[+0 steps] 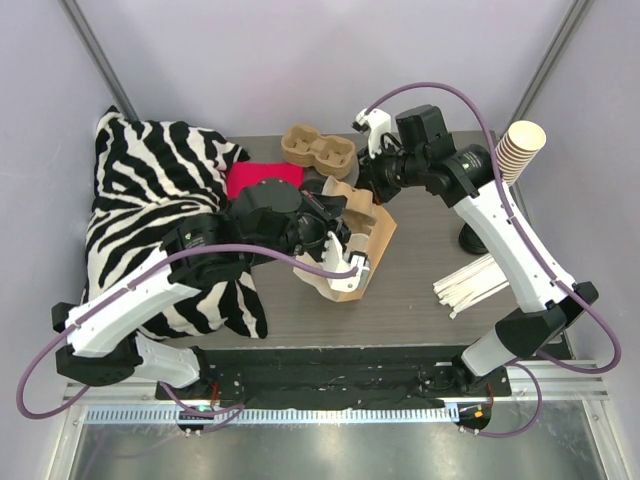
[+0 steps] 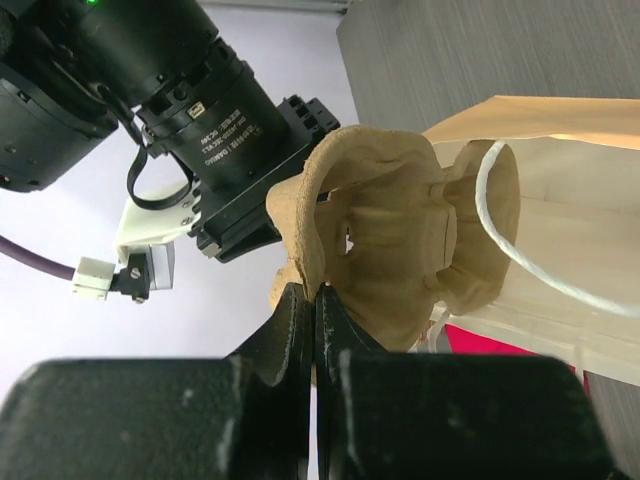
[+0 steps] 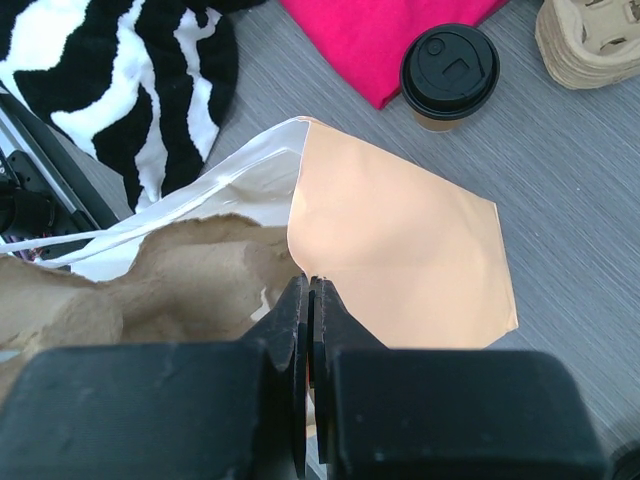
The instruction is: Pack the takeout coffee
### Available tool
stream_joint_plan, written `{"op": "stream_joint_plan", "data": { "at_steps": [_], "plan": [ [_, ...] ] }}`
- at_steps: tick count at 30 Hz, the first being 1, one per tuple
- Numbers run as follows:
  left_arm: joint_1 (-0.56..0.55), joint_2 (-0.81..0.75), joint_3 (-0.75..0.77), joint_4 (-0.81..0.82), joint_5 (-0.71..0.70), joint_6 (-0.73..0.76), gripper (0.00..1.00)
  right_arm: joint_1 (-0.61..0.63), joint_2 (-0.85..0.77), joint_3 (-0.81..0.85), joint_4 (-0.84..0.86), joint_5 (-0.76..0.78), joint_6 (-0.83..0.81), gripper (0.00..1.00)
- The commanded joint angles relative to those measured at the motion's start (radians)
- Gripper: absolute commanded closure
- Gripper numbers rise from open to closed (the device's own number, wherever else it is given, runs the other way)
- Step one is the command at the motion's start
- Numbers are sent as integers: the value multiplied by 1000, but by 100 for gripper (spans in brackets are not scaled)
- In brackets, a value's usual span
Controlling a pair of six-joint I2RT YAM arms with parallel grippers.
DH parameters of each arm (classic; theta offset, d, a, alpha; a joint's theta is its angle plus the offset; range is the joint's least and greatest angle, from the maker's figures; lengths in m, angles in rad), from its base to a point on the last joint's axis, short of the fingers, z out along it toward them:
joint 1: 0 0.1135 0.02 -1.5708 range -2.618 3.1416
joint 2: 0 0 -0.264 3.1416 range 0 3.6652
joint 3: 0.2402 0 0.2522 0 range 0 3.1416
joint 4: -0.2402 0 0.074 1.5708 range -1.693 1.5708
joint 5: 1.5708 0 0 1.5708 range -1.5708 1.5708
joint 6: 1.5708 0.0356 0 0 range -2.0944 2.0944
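Note:
The takeout coffee (image 3: 450,72), a small tan cup with a black lid, stands on the grey table beside a red cloth (image 3: 380,40); I cannot make it out in the top view. A tan paper bag (image 1: 368,250) stands upright mid-table with its mouth held apart. My right gripper (image 3: 312,284) is shut on the upper edge of the bag (image 3: 400,250). My left gripper (image 2: 316,296) is shut on the rim of a moulded pulp cup carrier (image 2: 400,235), which sits partly inside the bag's mouth (image 2: 570,190). The coffee stands beyond the bag, apart from both grippers.
A second pulp carrier (image 1: 318,150) rests at the back of the table. A zebra-striped cushion (image 1: 160,210) fills the left side. A tall stack of lidless cups (image 1: 520,150) stands at the right, with white sticks (image 1: 470,285) lying in front of it.

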Motion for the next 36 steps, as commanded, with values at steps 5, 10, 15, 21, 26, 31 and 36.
{"op": "stream_joint_plan", "data": {
  "at_steps": [5, 10, 15, 21, 26, 31, 36],
  "plan": [
    [-4, -14, -38, -40, 31, 11, 100, 6, -38, 14, 24, -78, -19, 99],
    [2, -14, -41, -32, -28, -107, 100, 6, -89, -40, 33, -211, -63, 99],
    [2, -37, -28, -46, -2, -259, 100, 6, -111, -93, 72, -299, -112, 99],
    [-17, -49, 23, -63, 8, -367, 100, 6, -104, -107, 87, -345, -120, 99],
    [-24, -52, -8, -103, -21, -399, 100, 5, -80, -74, 66, -390, -90, 99],
    [-40, -46, -29, -129, -51, -420, 100, 6, -72, -78, 56, -475, -80, 99],
    [-51, -35, -14, -154, -67, -426, 100, 6, -52, -58, 41, -520, -53, 99]
  ]
}}
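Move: The left hand holds a cup carrier by its upper edge above the open paper bag, whose mouth lies about 13 cm below it, some 3 cm to the right and 2 cm ahead. The right hand grips the bag's rim, with the mouth's middle about 8 cm back, 2 cm left and 3 cm below. Well below the left hand, the lidded coffee cup stands roughly 27 cm ahead and 7 cm left; the red cloth lies 31 cm ahead, 19 cm left. Still pinching the rim, the right hand draws the bag back towards the base by about 7 cm and some 3 cm to the left, swinging it roughly 25 degrees counter-clockwise so that the mouth comes round under the carrier. Meanwhile the left hand keeps its grip on the carrier and lowers it about 4 cm into the mouth, with a small rise midway, easing back and a little left as the wrist tilts some 20 degrees; both grippers stay shut. ##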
